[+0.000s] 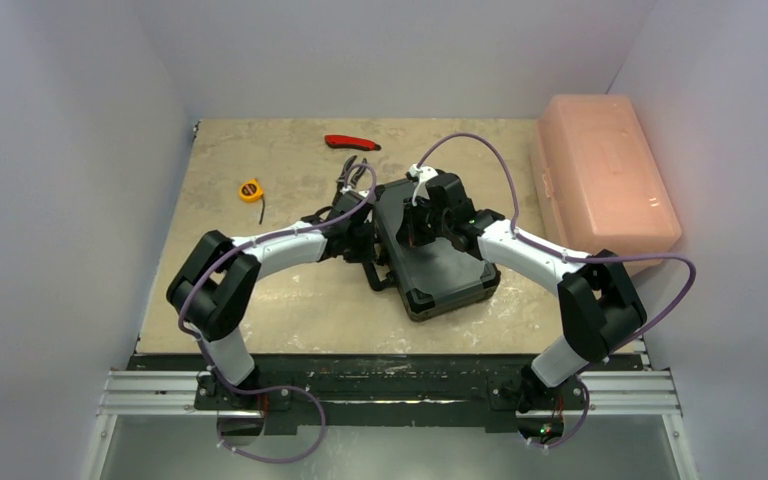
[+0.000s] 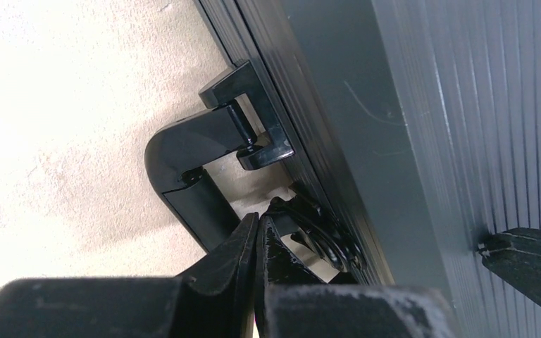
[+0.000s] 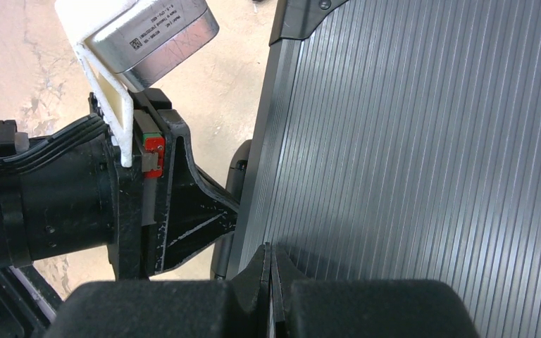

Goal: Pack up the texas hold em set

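The texas hold em set's black briefcase [image 1: 442, 265] lies shut in the middle of the table, its ribbed lid [image 3: 430, 141] facing up. My left gripper [image 1: 363, 237] is shut and empty at the case's left side. Its tips [image 2: 259, 224] sit between the carry handle [image 2: 196, 158] and a latch [image 2: 327, 243] on the case's edge. My right gripper [image 1: 423, 224] is shut too, with its closed tips [image 3: 270, 252] resting on the lid near its left edge. What is inside the case is hidden.
A large pink plastic box [image 1: 600, 180] stands at the right wall. A red-handled tool [image 1: 352, 142] lies at the back, a yellow tape measure [image 1: 250, 189] at back left. White walls close in three sides. The left arm's wrist [image 3: 176, 204] sits close beside the right gripper.
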{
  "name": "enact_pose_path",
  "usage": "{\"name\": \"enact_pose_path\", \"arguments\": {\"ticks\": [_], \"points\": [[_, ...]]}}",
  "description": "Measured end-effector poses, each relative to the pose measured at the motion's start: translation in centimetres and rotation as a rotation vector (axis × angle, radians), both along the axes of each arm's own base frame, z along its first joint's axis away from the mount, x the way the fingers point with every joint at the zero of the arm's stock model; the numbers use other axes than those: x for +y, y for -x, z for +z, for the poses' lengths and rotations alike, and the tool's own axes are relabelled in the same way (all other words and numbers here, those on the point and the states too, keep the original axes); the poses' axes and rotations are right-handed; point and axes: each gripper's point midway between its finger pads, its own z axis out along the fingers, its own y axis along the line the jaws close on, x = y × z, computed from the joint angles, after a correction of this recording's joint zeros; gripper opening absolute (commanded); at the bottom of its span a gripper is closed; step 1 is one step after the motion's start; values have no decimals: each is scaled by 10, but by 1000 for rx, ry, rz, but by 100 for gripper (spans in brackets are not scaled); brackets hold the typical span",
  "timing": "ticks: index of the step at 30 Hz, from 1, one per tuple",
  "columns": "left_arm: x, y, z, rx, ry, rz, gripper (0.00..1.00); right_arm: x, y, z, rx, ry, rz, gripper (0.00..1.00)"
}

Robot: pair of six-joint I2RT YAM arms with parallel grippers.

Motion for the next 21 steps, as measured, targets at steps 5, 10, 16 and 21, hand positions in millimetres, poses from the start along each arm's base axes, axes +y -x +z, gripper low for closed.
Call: {"name": "enact_pose_path", "arguments": {"ticks": [5,10,16,21], "points": [[1,0,-1,-1,-11,5,2,0,0,0,0,1,-1,0],[8,1,9,-24,-40,22,9,-2,4,1,8,8,0,7],[22,-1,66,-154,-28,57,25,-10,17,7,31,34,-8,59],[37,3,109,-255,-15,72,54,-17,22,21,25,47,-16,99]]}}
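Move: The left hand's shut fingertips are at the case's latch, whose middle is about 1 cm to the right of the hand point and about level with it; the handle's grip lies some 2 cm back and 2 cm left, the pliers about 16 cm ahead and 4 cm left. The lid's middle is roughly 11 cm right, 2 cm ahead and 4 cm higher. From the right hand, shut and resting on the lid, that middle lies about 4 cm right and 1 cm back, the latch 6 cm left, 2 cm back and 5 cm lower. After a brief hold at the latch, the left hand comes free and climbs faster and faster, about 11 cm up and nearly 4 cm to the left, clear of the handle, its fingers opening partway and its fingertips tilting up and forward by some 15 degrees. The right hand first slides back and a little right just over the lid, then also lifts, ending about 2 cm back, 2 cm right and 2 cm up, with its fingers spread nearly wide above the lid. ##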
